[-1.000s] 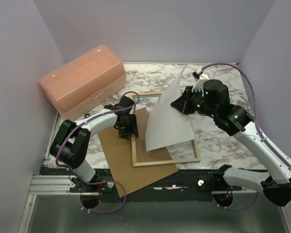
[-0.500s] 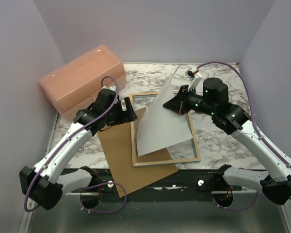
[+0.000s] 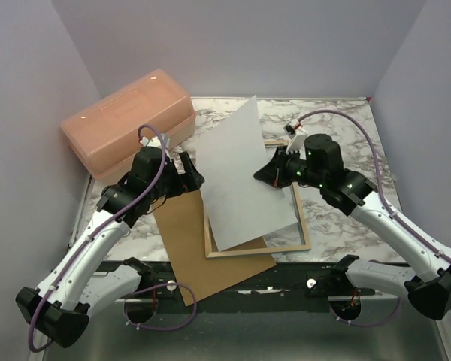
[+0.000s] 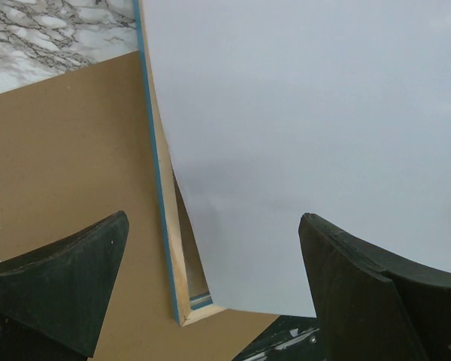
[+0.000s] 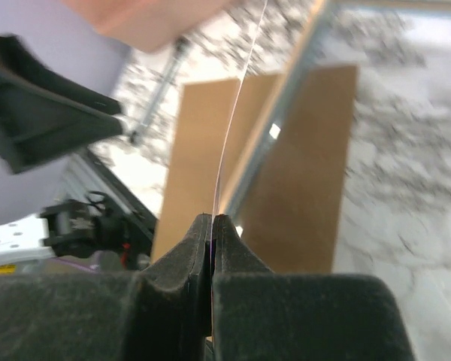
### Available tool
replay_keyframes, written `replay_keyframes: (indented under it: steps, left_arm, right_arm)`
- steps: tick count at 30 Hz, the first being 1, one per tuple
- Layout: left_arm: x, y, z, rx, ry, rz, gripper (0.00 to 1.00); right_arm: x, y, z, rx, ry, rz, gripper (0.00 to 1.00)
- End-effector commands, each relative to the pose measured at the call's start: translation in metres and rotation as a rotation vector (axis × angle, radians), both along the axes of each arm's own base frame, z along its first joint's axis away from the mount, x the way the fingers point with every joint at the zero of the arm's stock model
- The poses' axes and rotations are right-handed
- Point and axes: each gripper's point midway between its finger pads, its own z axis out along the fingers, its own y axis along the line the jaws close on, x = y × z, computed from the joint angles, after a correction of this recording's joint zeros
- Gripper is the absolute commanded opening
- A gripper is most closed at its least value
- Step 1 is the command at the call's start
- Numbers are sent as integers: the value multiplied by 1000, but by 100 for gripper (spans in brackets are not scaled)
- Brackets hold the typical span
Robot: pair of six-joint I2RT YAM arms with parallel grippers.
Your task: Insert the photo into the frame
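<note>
The photo (image 3: 240,180) shows its white reverse and slants over the frame (image 3: 302,219), its lower edge inside the frame's near left corner. The frame lies pale wood side up on the marble table, its left rail on the brown backing board (image 3: 184,241). My right gripper (image 3: 264,174) is shut on the photo's right edge; in the right wrist view the sheet (image 5: 237,113) runs edge-on out of the closed gripper (image 5: 212,218). My left gripper (image 3: 192,171) hangs open just left of the photo, touching nothing. The left wrist view has the photo (image 4: 301,135) and the frame's left rail (image 4: 165,210) between the spread fingers (image 4: 68,271).
A translucent orange lidded box (image 3: 128,124) stands at the back left. The backing board (image 4: 68,165) reaches over the table's front edge. Grey walls close in the marble table (image 3: 338,128) on three sides.
My left gripper opened, rose off the backing board and drew back to the left. My right gripper swung the photo leftward and lower over the frame.
</note>
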Motion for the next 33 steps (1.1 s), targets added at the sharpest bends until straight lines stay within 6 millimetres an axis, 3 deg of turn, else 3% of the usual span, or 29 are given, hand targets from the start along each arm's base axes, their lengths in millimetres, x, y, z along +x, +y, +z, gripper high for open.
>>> replay_keyframes:
  steps: [1,6,14,24,33]
  left_arm:
    - [4,3,-14,32,41,16,98]
    - [4,1,-18,34,57,8,99]
    - [4,-2,-21,32,68,1,98]
    - [5,-2,-23,34,73,2,98]
    - [2,-6,-24,25,83,-28,98]
  right_arm:
    - [15,-23,-74,-149,129,-139,1]
    - [26,-53,-117,-207,219,-247,1]
    - [35,-76,-144,-238,280,-319,0]
    - [38,-83,-164,-226,307,-350,0]
    - [50,-77,-164,-175,283,-368,0]
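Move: The right hand still holds the photo, white back up, by its right edge. The frame's middle lies about 4 cm ahead, 1 cm to the left and 26 cm below that hand; its near-left corner is some 22 cm left and 18 cm back. The brown board's middle, partly under the frame, is about 21 cm left and 11 cm back. From the left hand, the frame's middle is some 25 cm right, 4 cm ahead and 21 cm down. Keeping its pinch on the photo's right edge, the right hand lowers it about 17 cm towards the frame, fast at first and easing to a stop. It also shifts some 8 cm right and a few centimetres forward, drawing the sheet back over the opening, while the wrist turns clockwise about 20 degrees and tips further down. ##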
